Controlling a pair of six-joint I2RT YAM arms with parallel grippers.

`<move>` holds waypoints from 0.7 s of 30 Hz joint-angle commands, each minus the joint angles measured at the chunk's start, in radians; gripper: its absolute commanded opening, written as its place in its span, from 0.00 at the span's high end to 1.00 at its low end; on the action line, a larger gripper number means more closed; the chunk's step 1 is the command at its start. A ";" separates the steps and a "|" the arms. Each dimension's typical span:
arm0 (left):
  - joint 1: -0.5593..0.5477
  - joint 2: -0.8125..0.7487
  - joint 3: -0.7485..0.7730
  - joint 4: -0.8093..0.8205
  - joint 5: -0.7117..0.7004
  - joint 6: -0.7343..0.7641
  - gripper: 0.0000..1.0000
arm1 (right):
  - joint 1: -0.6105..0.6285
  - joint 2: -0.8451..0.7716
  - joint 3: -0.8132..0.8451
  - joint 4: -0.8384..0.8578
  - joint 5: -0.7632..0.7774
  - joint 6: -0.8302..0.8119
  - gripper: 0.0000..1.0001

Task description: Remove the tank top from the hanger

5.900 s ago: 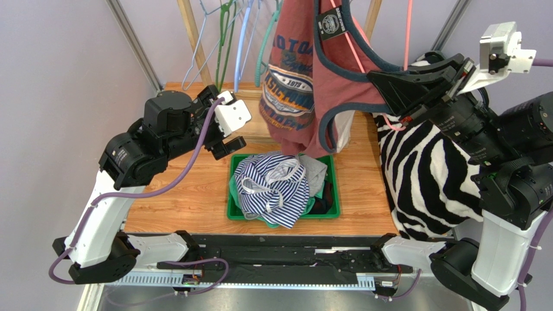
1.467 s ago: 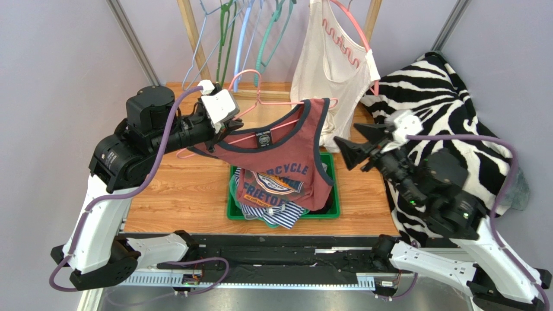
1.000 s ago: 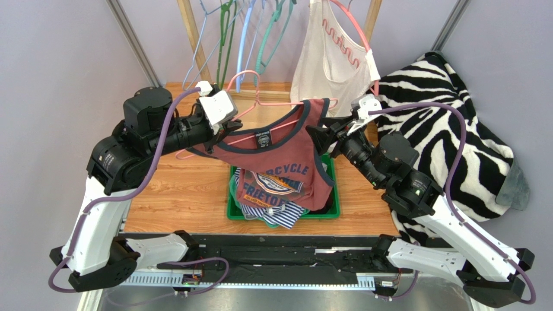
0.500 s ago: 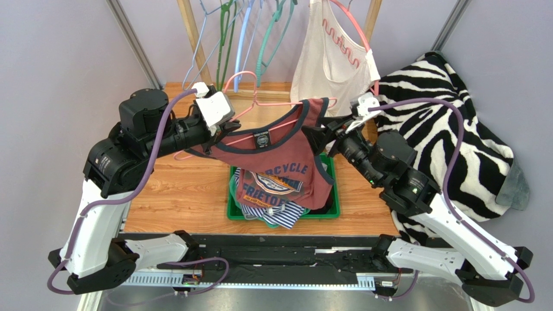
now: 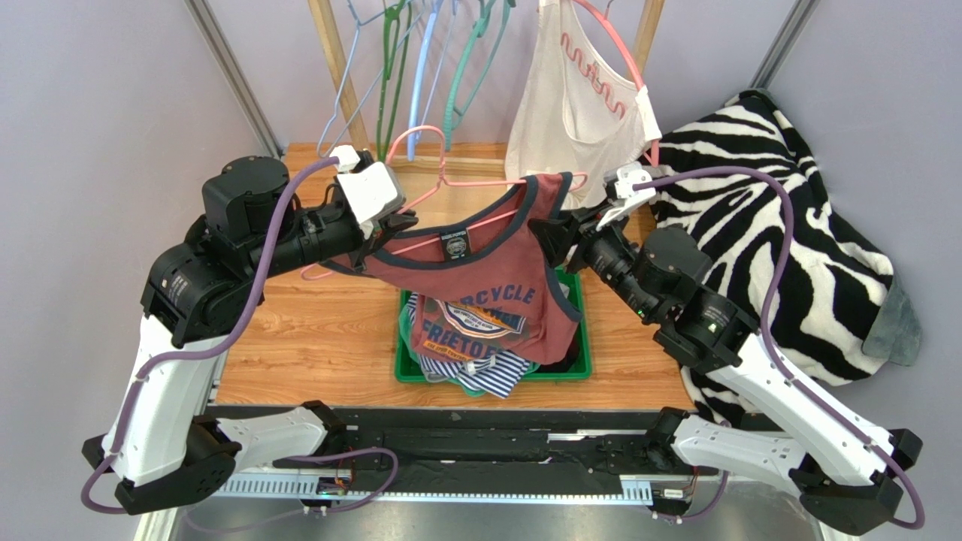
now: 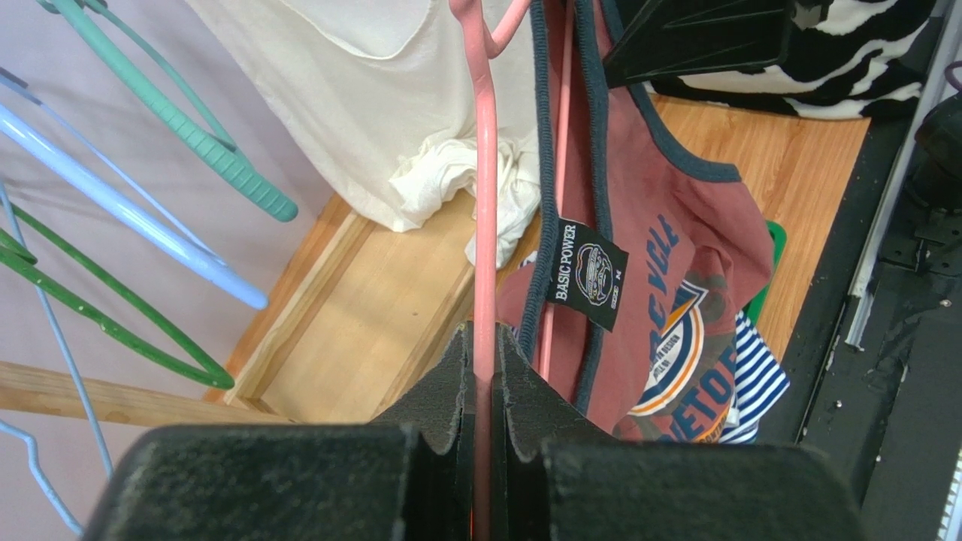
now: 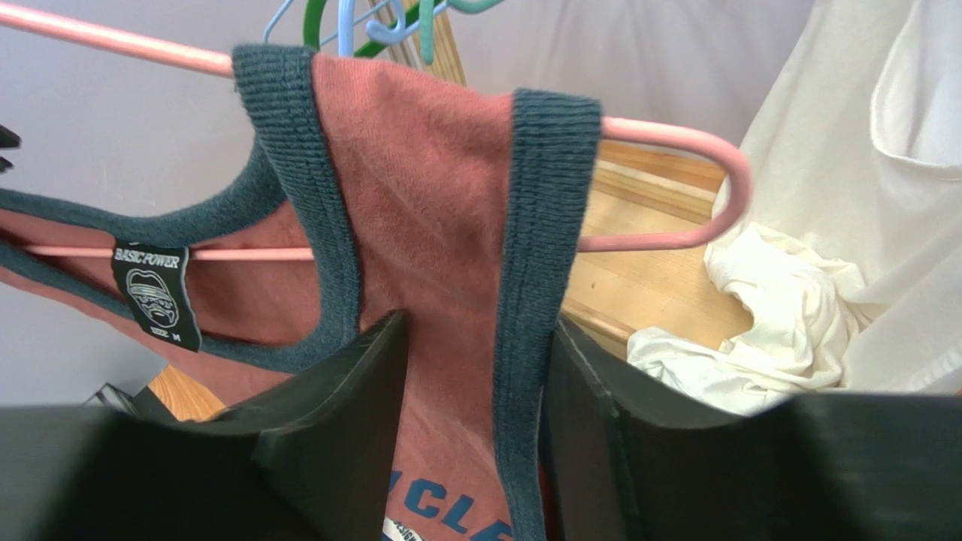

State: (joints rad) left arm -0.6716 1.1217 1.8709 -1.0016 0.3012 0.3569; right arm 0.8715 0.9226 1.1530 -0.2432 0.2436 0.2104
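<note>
The maroon tank top (image 5: 486, 282) with dark trim hangs from a pink hanger (image 5: 486, 177) held above the green bin. My left gripper (image 5: 390, 225) is shut on the hanger's thin pink rod (image 6: 486, 169) near its hook, pads (image 6: 452, 389) pressed to both sides. My right gripper (image 5: 553, 239) is at the garment's right shoulder. In the right wrist view its fingers stand apart on either side of the strap (image 7: 440, 203), which still loops over the hanger's end (image 7: 678, 141). The right gripper (image 7: 474, 372) is open and the right finger touches the strap's trim.
A green bin (image 5: 582, 338) under the tank top holds a striped garment (image 5: 474, 372) and other clothes. A white top (image 5: 576, 102) hangs at the back. Empty hangers (image 5: 418, 56) hang from the wooden rack. A zebra blanket (image 5: 768, 203) lies to the right.
My right arm swung in from the right and brought its fingers around the tank top's right strap. The left gripper, open and empty before, closed on the hanger.
</note>
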 commanded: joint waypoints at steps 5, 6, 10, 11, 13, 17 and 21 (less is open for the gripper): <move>0.007 -0.016 0.031 0.050 0.009 -0.003 1.00 | -0.003 0.002 0.091 0.024 -0.087 0.043 1.00; 0.007 -0.014 0.030 0.052 0.004 -0.001 1.00 | -0.002 -0.001 0.097 0.016 -0.093 0.046 1.00; 0.009 -0.014 0.020 0.060 -0.014 -0.001 1.00 | -0.003 -0.010 0.138 -0.010 -0.125 0.058 1.00; 0.007 -0.014 0.017 0.060 -0.017 0.001 1.00 | -0.003 -0.010 0.149 -0.014 -0.124 0.060 1.00; 0.009 -0.013 0.011 0.064 -0.025 0.002 1.00 | -0.003 -0.004 0.188 -0.022 -0.113 0.054 1.00; 0.009 -0.020 0.007 0.061 -0.031 0.008 1.00 | -0.017 0.024 0.278 -0.059 0.003 0.024 1.00; 0.007 -0.031 0.005 0.055 -0.036 0.019 1.00 | -0.124 0.048 0.329 -0.070 0.028 0.029 1.00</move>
State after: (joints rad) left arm -0.6670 1.1187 1.8706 -0.9966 0.2794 0.3626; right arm 0.8379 0.9569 1.4174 -0.3138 0.2028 0.2420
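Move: The tank top's near shoulder strap, red with a dark edge, already stands between the right hand's open fingers, about 1 cm ahead and 1 cm left. The pink hanger's free end is about 6 cm ahead, 5 cm right and 4 cm above; the neck label is some 13 cm left, level fore and aft. For the left hand, already holding the hanger, that strap lies about 17 cm right, roughly level ahead, and some 4 cm lower. Right fingers close on the red strap and pull it up about 9 cm; left hand keeps holding the hanger. ##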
